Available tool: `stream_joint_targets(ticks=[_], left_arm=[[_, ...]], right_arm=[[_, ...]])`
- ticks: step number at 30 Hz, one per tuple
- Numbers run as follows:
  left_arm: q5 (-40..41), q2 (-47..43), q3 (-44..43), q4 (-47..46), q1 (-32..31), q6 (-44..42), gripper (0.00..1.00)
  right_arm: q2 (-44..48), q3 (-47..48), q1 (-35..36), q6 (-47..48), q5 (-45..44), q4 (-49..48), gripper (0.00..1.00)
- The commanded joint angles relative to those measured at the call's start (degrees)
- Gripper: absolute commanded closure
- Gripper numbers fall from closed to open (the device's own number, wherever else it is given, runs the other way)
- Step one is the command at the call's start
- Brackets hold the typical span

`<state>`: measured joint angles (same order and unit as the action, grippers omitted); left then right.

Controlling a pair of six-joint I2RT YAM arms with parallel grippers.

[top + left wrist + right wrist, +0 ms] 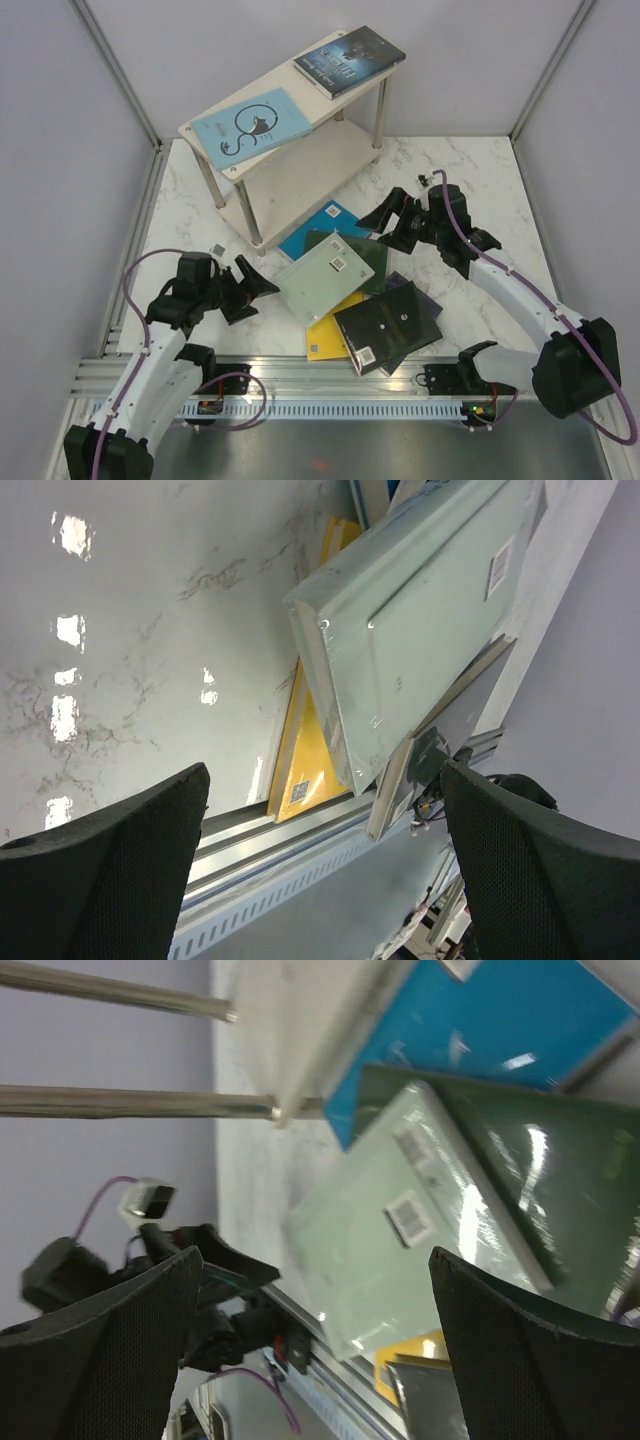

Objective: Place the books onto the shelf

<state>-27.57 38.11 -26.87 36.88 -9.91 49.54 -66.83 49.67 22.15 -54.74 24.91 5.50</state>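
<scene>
The shelf (232,187) stands at the back with a light blue book (250,125) and a dark pictorial blue book (350,60) lying on its top board. The other books lie in a loose pile on the table: teal (322,222), dark green (365,258), pale green (325,280), yellow (328,338), black (385,325) and purple (420,290). My left gripper (257,290) is open just left of the pale green book (420,630), holding nothing. My right gripper (386,224) is open, above the pile's far right edge, over the dark green book (540,1170).
The shelf's lower board (300,170) is bare, and its metal legs (120,1000) show in the right wrist view. An aluminium rail (330,385) runs along the table's near edge. Grey walls close in the left, right and back sides.
</scene>
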Motion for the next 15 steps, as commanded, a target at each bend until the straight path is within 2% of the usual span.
stream_joint_targets(ticks=[1,9,15], left_arm=[[-0.7,0.1,1.6,-5.7,-1.9,2.8,0.0],[5.5,6.4,3.7,-14.6,-12.8,8.1,0.0],[8.1,6.0,7.4,-20.6,-14.3,11.8,0.0]], right_arm=[[-2.9,-0.6,-0.1,7.0,-2.9,13.9,0.02],[-10.5,-0.5,-0.3,11.8,-5.8,15.7,0.02],[-13.5,-0.2,-0.2,12.4,-4.9,13.1,0.03]])
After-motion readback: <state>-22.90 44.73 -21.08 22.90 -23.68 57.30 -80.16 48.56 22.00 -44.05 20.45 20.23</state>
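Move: The pale green book is what both hands are closing on. Its middle lies about 9 cm ahead of the left hand, 14 cm to its right and 8 cm below; from the right hand it is about 4 cm back, 9 cm left and 20 cm down. The yellow book is about 1 cm back and 16 cm right of the left hand. From the right hand, the dark green book is about 2 cm ahead and 4 cm left, the black book 13 cm back and 5 cm right. No contact can be made out yet. The right hand, wide open, carries on dropping about 14 cm towards the right side of the pale green book, slowing near the end and drifting slightly back and right, its fingers tipping some 25 degrees more steeply down. The open left hand slides right and sinks towards the same book's left edge, hardly turning. ##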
